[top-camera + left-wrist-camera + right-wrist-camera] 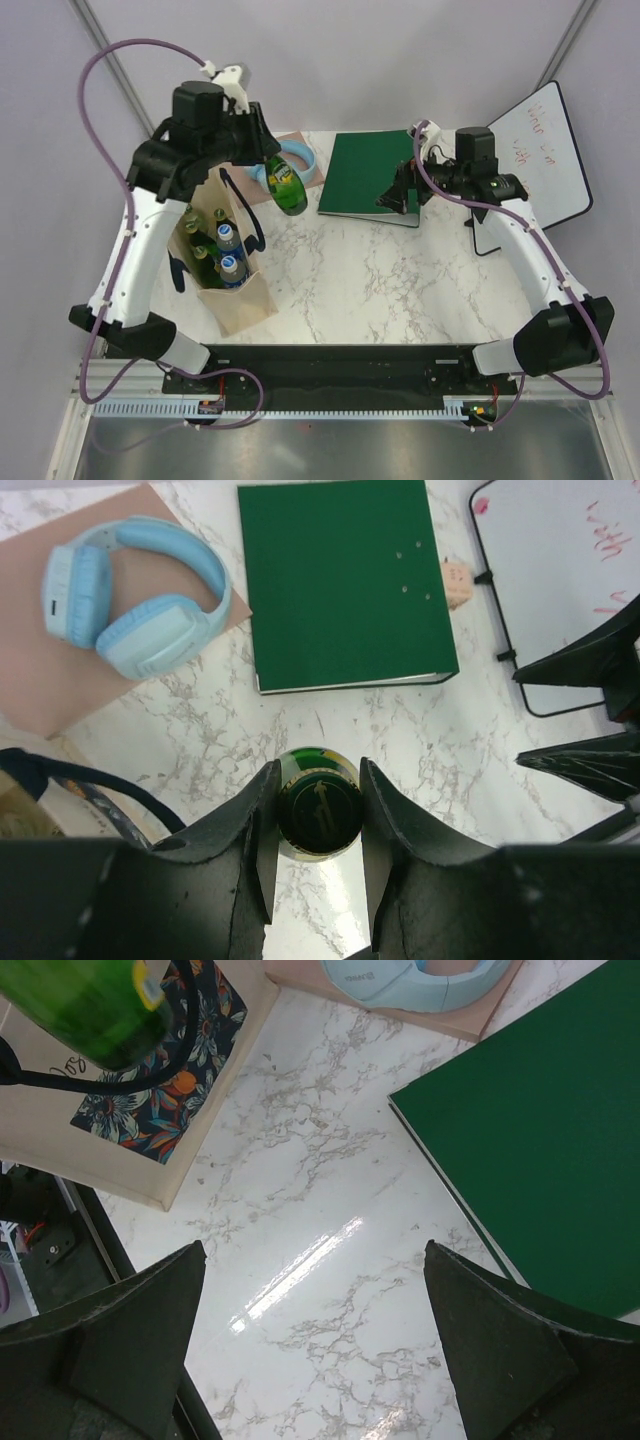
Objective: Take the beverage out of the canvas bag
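A green glass bottle (287, 186), the beverage, hangs in the air right of the canvas bag (240, 300), with my left gripper (262, 150) shut on its cap end. From the left wrist the dark cap (319, 814) sits squeezed between both fingers, high over the marble. The beige bag stands at the table's left with navy handles (246, 215) and holds several more bottles (229, 240), blue-capped and green. My right gripper (313, 1260) hangs open over bare marble, near the green binder, with nothing between its fingers. The bottle's base (90, 1005) shows in the right wrist view's top left.
A green binder (368, 178) lies at the back centre. Blue headphones (130, 610) rest on a brown pad (40, 680) at the back left. A small whiteboard (540, 160) leans at the right edge. Marble tabletop (400, 270) spreads between the arms.
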You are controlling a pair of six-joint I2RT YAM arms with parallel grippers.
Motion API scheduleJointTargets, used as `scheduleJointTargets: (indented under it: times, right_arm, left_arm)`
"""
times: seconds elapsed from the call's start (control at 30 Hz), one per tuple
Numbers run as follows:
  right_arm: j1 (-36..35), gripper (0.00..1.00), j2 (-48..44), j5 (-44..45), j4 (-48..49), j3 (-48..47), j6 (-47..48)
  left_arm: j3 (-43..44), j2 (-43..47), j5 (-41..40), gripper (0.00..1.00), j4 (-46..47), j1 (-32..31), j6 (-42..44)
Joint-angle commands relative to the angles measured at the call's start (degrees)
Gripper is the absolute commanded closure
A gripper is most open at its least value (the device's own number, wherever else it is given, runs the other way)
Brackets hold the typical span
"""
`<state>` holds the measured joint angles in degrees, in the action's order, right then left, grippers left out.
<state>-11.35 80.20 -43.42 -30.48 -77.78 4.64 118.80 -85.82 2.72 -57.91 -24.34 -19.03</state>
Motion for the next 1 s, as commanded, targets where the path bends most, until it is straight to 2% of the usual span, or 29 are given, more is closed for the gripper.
scheduleJointTargets:
  times: [0.0,0.17,0.37,0.73,0.97]
  right_arm:
    - [0.54,0.02,-2.42,0.62,0.77,1.31,1.68]
    - [0.54,0.02,-3.12,0.53,0.69,2.54,1.86]
    - [0.63,0.02,-3.74,0.79,0.69,3.77,2.04]
    - [0.63,0.02,-3.21,0.79,0.68,3.77,2.30]
    - [0.63,0.02,-3.04,0.70,0.60,3.86,2.47]
  left_arm:
    - [-7.33,0.22,-1.93,0.98,20.54,-2.73,3.11]
    - [-17.18,-1.54,-2.19,0.98,29.68,-3.61,5.75]
    - [-22.29,-5.14,-6.32,0.98,37.78,-4.49,9.35]
    - [-24.67,-12.00,-11.86,0.98,45.51,-4.58,15.42]
    - [-24.76,-15.69,-13.44,0.98,48.85,-4.49,16.39]
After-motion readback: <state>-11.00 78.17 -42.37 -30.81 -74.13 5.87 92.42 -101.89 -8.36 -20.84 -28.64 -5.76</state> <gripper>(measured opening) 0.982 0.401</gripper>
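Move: The left hand already holds the green bottle by its neck. Its goal is the bare table spot in front of the gap between headphones and green binder, about 14 cm ahead, 6 cm to the right and some 39 cm below. The headphones lie about 25 cm ahead and 1 cm left, the binder 24 cm ahead and 26 cm right, the canvas bag 6 cm back and 14 cm left. From the right hand, that spot is roughly 13 cm ahead and 22 cm left. Down and forward, sweeping right only over the first half, the left hand lowers the bottle towards the bare table beside the headphones and the binder's near left corner. It sinks about 19 cm, fast at first and then slower while it reaches forward, rolls some 20 degrees with its left side rising, and keeps its grip on the neck. ##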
